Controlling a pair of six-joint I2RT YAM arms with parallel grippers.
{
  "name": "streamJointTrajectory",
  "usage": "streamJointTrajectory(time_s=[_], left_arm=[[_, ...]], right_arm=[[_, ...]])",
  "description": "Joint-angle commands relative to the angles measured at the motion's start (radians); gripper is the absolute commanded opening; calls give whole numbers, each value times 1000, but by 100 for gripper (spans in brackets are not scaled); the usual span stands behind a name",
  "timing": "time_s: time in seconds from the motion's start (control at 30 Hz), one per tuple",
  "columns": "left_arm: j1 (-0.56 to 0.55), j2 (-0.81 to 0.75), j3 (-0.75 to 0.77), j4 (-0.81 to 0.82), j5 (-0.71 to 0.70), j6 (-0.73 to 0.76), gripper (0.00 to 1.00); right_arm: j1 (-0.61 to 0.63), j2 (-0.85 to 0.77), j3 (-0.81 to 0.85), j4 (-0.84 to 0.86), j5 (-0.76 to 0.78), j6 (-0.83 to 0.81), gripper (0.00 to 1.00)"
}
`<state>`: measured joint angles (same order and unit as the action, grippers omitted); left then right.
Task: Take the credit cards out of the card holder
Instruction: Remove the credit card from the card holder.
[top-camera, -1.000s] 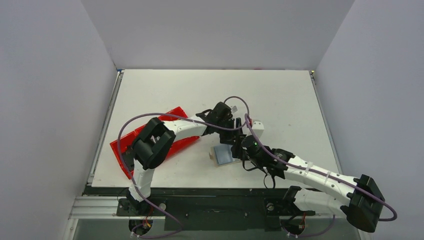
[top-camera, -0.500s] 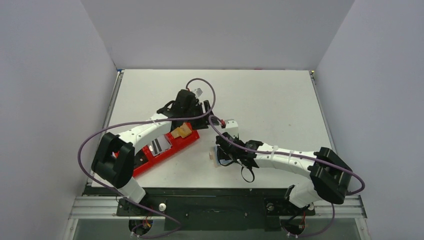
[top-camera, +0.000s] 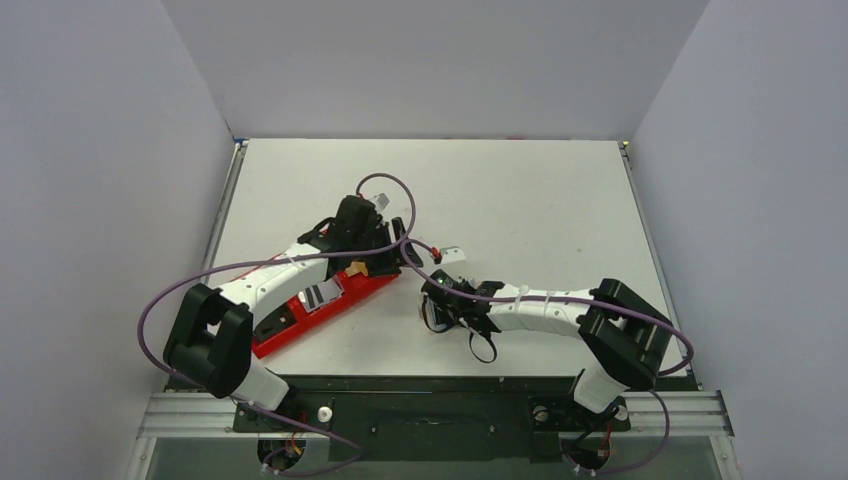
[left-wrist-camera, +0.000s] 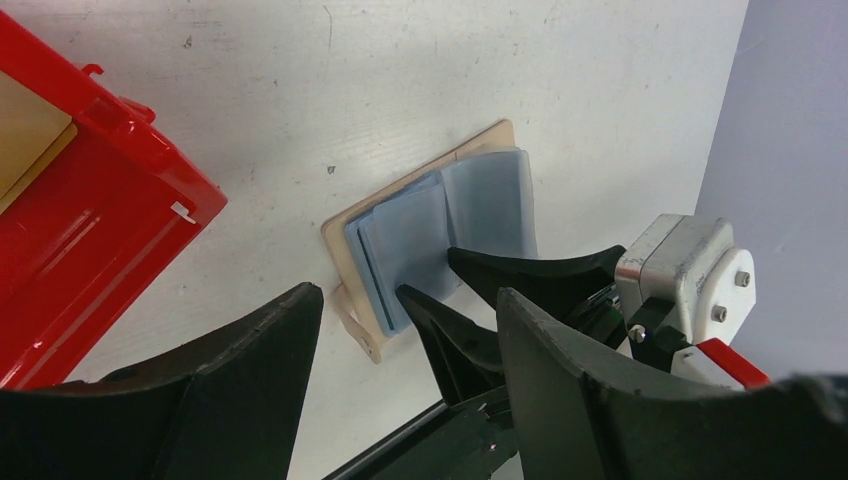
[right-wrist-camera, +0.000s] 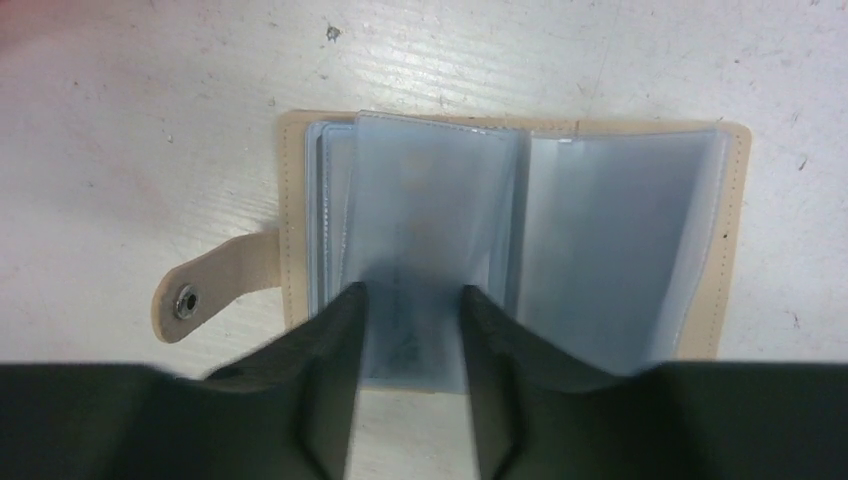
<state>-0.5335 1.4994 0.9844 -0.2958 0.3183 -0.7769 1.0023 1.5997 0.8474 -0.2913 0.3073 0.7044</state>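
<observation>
The tan card holder (right-wrist-camera: 730, 230) lies open on the white table, its snap tab (right-wrist-camera: 200, 292) pointing left and its clear bluish sleeves (right-wrist-camera: 610, 250) fanned up. My right gripper (right-wrist-camera: 410, 340) is closing, and its two fingertips straddle the near edge of one raised sleeve. I cannot tell whether that sleeve holds a card. From above, the right gripper (top-camera: 438, 314) covers most of the card holder (top-camera: 426, 314). My left gripper (left-wrist-camera: 405, 385) is open and empty, hovering just left of the card holder (left-wrist-camera: 345, 240). One pale credit card (top-camera: 318, 295) with dark print lies in the red tray.
The long red tray (top-camera: 290, 325) lies slanted under my left forearm, its corner (left-wrist-camera: 150, 150) close to the holder. A tan piece (top-camera: 356, 268) rests at the tray's right end. The right wrist's camera block (left-wrist-camera: 690, 285) sits close beside my left fingers.
The left arm swung left from above the holder to the tray's right end. The right arm slid left onto the holder, and its fingers narrowed a little.
</observation>
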Motion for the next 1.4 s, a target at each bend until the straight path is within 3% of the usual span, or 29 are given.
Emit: streamJointTrajectory(time_s=[0.0, 0.1, 0.17, 0.63, 1.1, 1.37], left_arm=[[5, -48, -20, 22, 13, 14, 62], [0, -51, -37, 38, 21, 8, 62], [-7, -52, -48, 46, 26, 5, 62], [-150, 49, 8, 104, 34, -34, 62], [-197, 231, 88, 144, 23, -54, 61], [-206, 286, 97, 173, 30, -64, 57]], right_arm=[[-4, 8, -1, 37, -7, 23, 24], [-12, -11, -36, 72, -41, 43, 5], [-23, -28, -59, 97, -69, 58, 0], [-238, -215, -346, 534, -475, 224, 0], [-351, -232, -503, 799, -618, 350, 0], [-374, -227, -515, 816, -636, 346, 0]])
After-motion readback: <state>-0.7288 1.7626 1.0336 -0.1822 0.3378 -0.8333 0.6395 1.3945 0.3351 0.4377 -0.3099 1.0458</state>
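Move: The clear sleeve on the holder's left-hand page lies right at the right fingertips, its middle about 1 cm ahead and 1 cm below; the leather clasp is some 5 cm to the right hand's left, level with it, and the holder's other page about 6 cm to its right and 1 cm ahead. From the left hand that same sleeve is roughly 5 cm back, 7 cm to the right and 10 cm down, and the red tray's middle some 17 cm left, straight level with it, 10 cm below. The clear sleeve is pinched as the right fingers close fully on it almost in place; that hand then rolls about 45 degrees, its left side rising, and draws the sleeve a little up and to the right. The left hand, fingers kept open, first eases back, then swings right and down, about 10 cm in all, to hover close over the card side of the sleeve. ##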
